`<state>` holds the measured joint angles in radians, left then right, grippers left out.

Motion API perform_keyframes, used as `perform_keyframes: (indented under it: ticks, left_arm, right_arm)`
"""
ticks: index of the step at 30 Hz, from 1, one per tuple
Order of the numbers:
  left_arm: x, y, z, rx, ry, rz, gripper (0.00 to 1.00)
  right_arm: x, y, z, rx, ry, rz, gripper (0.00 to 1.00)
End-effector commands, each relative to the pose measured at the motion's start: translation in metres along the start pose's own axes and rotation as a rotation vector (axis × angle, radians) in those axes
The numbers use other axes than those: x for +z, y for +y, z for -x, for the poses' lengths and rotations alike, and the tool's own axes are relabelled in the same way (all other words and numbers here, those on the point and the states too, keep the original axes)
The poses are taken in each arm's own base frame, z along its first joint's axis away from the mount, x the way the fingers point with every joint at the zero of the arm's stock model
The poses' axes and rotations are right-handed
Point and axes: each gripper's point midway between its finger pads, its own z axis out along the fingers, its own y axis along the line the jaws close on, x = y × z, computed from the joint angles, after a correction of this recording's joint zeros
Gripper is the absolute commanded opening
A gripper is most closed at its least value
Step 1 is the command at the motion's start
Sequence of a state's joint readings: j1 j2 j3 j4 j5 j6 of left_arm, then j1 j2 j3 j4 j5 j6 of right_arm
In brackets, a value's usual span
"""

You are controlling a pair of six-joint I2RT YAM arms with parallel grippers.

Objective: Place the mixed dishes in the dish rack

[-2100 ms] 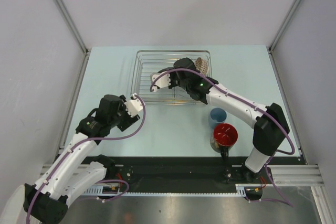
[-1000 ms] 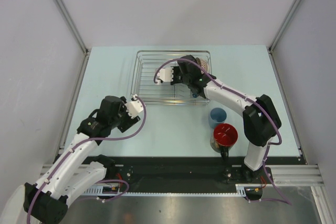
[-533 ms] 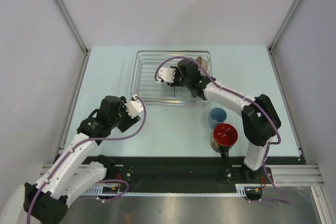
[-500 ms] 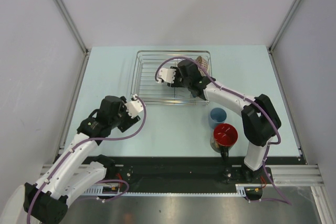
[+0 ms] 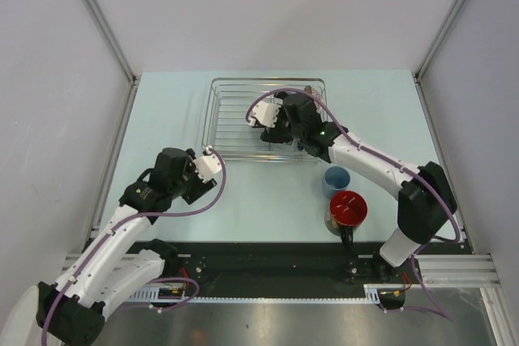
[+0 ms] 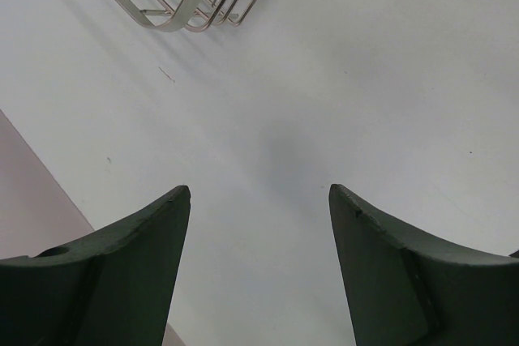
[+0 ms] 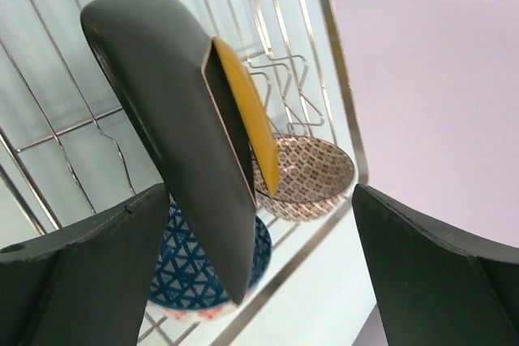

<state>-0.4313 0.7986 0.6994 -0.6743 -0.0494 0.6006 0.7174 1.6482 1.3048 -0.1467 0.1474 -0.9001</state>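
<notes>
The square black plate point(image 7: 174, 119) with a yellow centre stands on edge, tilted, inside the silver wire dish rack point(image 7: 336, 62). My right gripper point(image 7: 261, 192) is open, with a finger on either side of the plate's lower edge. The speckled brown bowl point(image 7: 312, 172) lies in the rack behind the plate. From above, my right gripper point(image 5: 280, 119) hangs over the rack point(image 5: 212, 111) and hides the plate. The light blue cup point(image 5: 336, 177) and the dark mug with red inside point(image 5: 347, 208) stand on the table to the rack's near right. My left gripper point(image 5: 212, 154) is open and empty.
A blue-patterned bowl point(image 7: 190, 277) lies in the rack under the plate's lower edge. In the left wrist view the rack's near left corner point(image 6: 178, 18) shows ahead of my left gripper point(image 6: 259, 192), over bare table. Frame posts and grey walls enclose the table.
My right arm has shifted a little to the right over the rack and now covers most of the speckled bowl from above. The left arm, the cup and the mug have not moved.
</notes>
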Motion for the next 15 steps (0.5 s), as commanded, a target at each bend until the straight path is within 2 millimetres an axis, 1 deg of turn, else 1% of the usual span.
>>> perform_keyframes:
  ticks: [1, 2, 3, 4, 5, 6, 7, 8, 9, 10, 11, 12, 13, 14, 15]
  left_arm:
    - [-0.008, 0.014, 0.016, -0.023, -0.046, 0.045, 0.75]
    - [-0.008, 0.015, 0.017, -0.020, -0.048, 0.047, 0.75]
    - [-0.008, 0.016, 0.017, -0.015, -0.049, 0.051, 0.75]
    - [-0.008, 0.018, 0.018, -0.012, -0.051, 0.056, 0.75]
    - [-0.008, 0.019, 0.019, -0.009, -0.052, 0.059, 0.75]
    - [-0.008, 0.021, 0.021, -0.006, -0.058, 0.065, 0.75]
    - [-0.009, 0.023, 0.024, -0.008, -0.061, 0.067, 0.75]
    - [-0.008, 0.022, 0.025, -0.008, -0.059, 0.062, 0.75]
    - [-0.009, 0.023, 0.027, -0.015, -0.063, 0.063, 0.75]
    - [-0.011, 0.025, 0.031, -0.021, -0.078, 0.063, 0.75]
    - [-0.012, 0.026, 0.033, -0.022, -0.078, 0.063, 0.75]
    - [-0.014, 0.027, 0.035, -0.025, -0.082, 0.064, 0.75]
    - [-0.015, 0.028, 0.037, -0.027, -0.089, 0.068, 0.75]
    - [-0.016, 0.030, 0.039, -0.026, -0.093, 0.073, 0.75]
    - [-0.018, 0.032, 0.041, -0.032, -0.099, 0.077, 0.75]
  right_arm:
    - [-0.055, -0.043, 0.029, 0.162, -0.067, -0.163, 1.00]
    - [-0.068, -0.052, 0.035, 0.224, -0.093, -0.197, 1.00]
    - [-0.084, -0.071, 0.037, 0.352, -0.141, -0.253, 1.00]
    - [-0.123, -0.103, 0.041, 0.538, -0.226, -0.343, 1.00]
    - [-0.138, -0.111, 0.035, 0.969, -0.289, -0.366, 1.00]
    - [-0.147, -0.118, 0.020, 1.115, -0.309, -0.324, 1.00]
    - [-0.151, -0.123, -0.024, 1.213, -0.240, -0.290, 1.00]
    - [-0.149, -0.110, -0.027, 1.282, -0.234, -0.171, 1.00]
    - [-0.148, -0.088, -0.054, 1.323, -0.088, -0.167, 1.00]
    - [-0.146, -0.074, -0.069, 1.318, 0.004, -0.184, 1.00]
    - [-0.147, -0.065, -0.092, 1.307, 0.113, -0.266, 1.00]
    - [-0.150, -0.050, -0.103, 1.302, 0.178, -0.281, 1.00]
    - [-0.150, -0.029, -0.115, 1.280, 0.248, -0.313, 1.00]
    - [-0.157, -0.024, -0.119, 1.322, 0.259, -0.355, 0.99]
    - [-0.161, -0.013, -0.128, 1.339, 0.315, -0.367, 0.97]
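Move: The right hand, empty and open, is just above the black square plate it has left in the rack; the plate's middle is about 4 cm ahead, 2 cm right and 9 cm below. The blue patterned bowl is roughly 10 cm right and 3 cm ahead, the blue cup some 17 cm right and 14 cm back, and the red mug 20 cm right and 25 cm back, all well below. From the left hand, the blue cup is about 38 cm right, 3 cm ahead and 9 cm below. With its fingers staying wide open, the right hand climbs clear of the black plate while easing back a few centimetres, then sweeps fast to the right, about 18 cm, over the bowls' end of the rack, peaking some 14 cm up before sinking 3 cm. The wrist rolls its left side up by more than 50 degrees and swings round clockwise about 40 degrees, while the left hand only starts to rise by 2 cm. ##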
